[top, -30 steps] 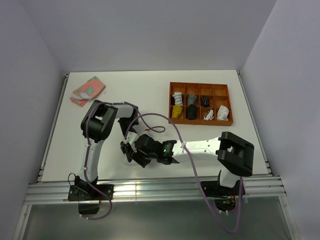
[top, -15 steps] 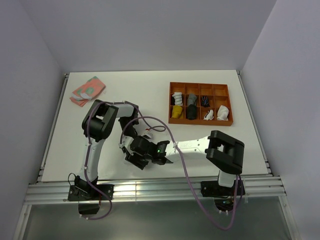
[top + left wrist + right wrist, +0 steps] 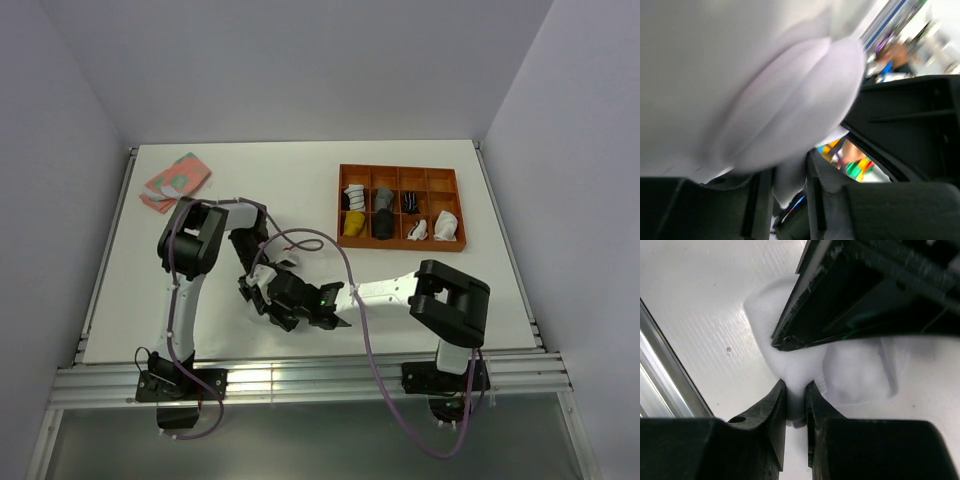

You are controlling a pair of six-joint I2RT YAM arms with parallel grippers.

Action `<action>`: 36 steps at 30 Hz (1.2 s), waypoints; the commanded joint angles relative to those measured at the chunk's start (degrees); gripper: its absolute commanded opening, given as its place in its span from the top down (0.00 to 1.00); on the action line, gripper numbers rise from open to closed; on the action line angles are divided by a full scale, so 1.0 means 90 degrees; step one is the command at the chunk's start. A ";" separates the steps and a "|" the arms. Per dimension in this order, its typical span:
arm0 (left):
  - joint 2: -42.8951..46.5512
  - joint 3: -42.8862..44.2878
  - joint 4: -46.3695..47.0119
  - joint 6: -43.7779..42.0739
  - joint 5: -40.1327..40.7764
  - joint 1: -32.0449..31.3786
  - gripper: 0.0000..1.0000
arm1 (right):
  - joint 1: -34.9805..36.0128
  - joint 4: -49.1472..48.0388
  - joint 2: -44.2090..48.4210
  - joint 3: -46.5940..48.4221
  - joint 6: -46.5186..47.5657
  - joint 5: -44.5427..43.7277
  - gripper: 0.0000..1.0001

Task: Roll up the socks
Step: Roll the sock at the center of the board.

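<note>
A white sock (image 3: 855, 370) lies bunched on the table near its front edge, between both grippers. My right gripper (image 3: 796, 405) is shut on a fold at the sock's near edge. The sock (image 3: 790, 100) fills the left wrist view, and my left gripper (image 3: 789, 186) is loosening around a hanging fold of it. From above, the two grippers meet, left (image 3: 262, 285) and right (image 3: 287, 302), and cover nearly all of that sock. A pink sock with teal patches (image 3: 175, 180) lies flat at the far left corner, away from both grippers.
The orange compartment tray (image 3: 398, 168) stands at the back right with several rolled socks (image 3: 354, 225) in its cells. The metal rail (image 3: 300, 380) runs along the table's front edge close to the grippers. A purple cable (image 3: 305, 240) loops over the arms.
My right gripper has lowered to the sock and shut on its fold. My left gripper has shifted slightly and loosened a little, still gripping the fabric.
</note>
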State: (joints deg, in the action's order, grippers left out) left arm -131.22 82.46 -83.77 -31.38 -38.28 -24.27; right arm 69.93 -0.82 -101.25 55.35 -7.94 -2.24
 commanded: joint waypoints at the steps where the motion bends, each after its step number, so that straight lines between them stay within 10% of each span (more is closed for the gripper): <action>1: 0.0223 0.0213 0.1406 0.0575 -0.0501 0.0411 0.66 | -0.0153 -0.0640 0.0000 -0.0446 -0.0484 0.0579 0.95; 11: 0.1375 -0.0323 0.2850 0.1794 -0.1859 0.1339 0.61 | -0.0748 -0.1314 0.0137 -0.0994 -0.0884 0.1596 0.96; 20: 0.3289 -0.1417 0.4911 0.2480 -0.0845 0.2149 0.63 | -0.1685 -0.1112 -0.0146 -0.0869 -0.1402 0.3060 0.97; 36: 0.6607 -0.3699 0.6971 -0.0419 0.1302 0.1790 0.46 | -0.3003 0.1037 -0.1747 0.0929 -0.1276 0.6030 0.96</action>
State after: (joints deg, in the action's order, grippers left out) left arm -77.43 54.19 -26.81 -26.72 -30.30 -4.80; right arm 44.56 0.34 -114.10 61.80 -21.54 49.32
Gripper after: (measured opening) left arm 0.531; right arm 0.225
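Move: The white sock is already pinched in the right fingers, its bulk about 2 cm to the left of that hand and 1 cm lower. The left hand is still at the sock, whose middle lies some 2 cm back, 1 cm to the right and 1 cm below. From the left hand, the pink cloth lies roughly 29 cm ahead and 22 cm left; the yellow sock in the box is about 19 cm ahead and 22 cm right. The left hand comes off the white sock and pulls away forward some 16 cm, then also climbs about 10 cm and swings left towards the pink cloth, its fingers opening further while the wrist turns about 80 degrees, from pointing back and down to forward, right and down. Meanwhile the right hand keeps its pinch and, staying level low over the board, carries the sock about 4 cm forward and a little right, rolling the wrist nearly 50 degrees with its top going forward. ##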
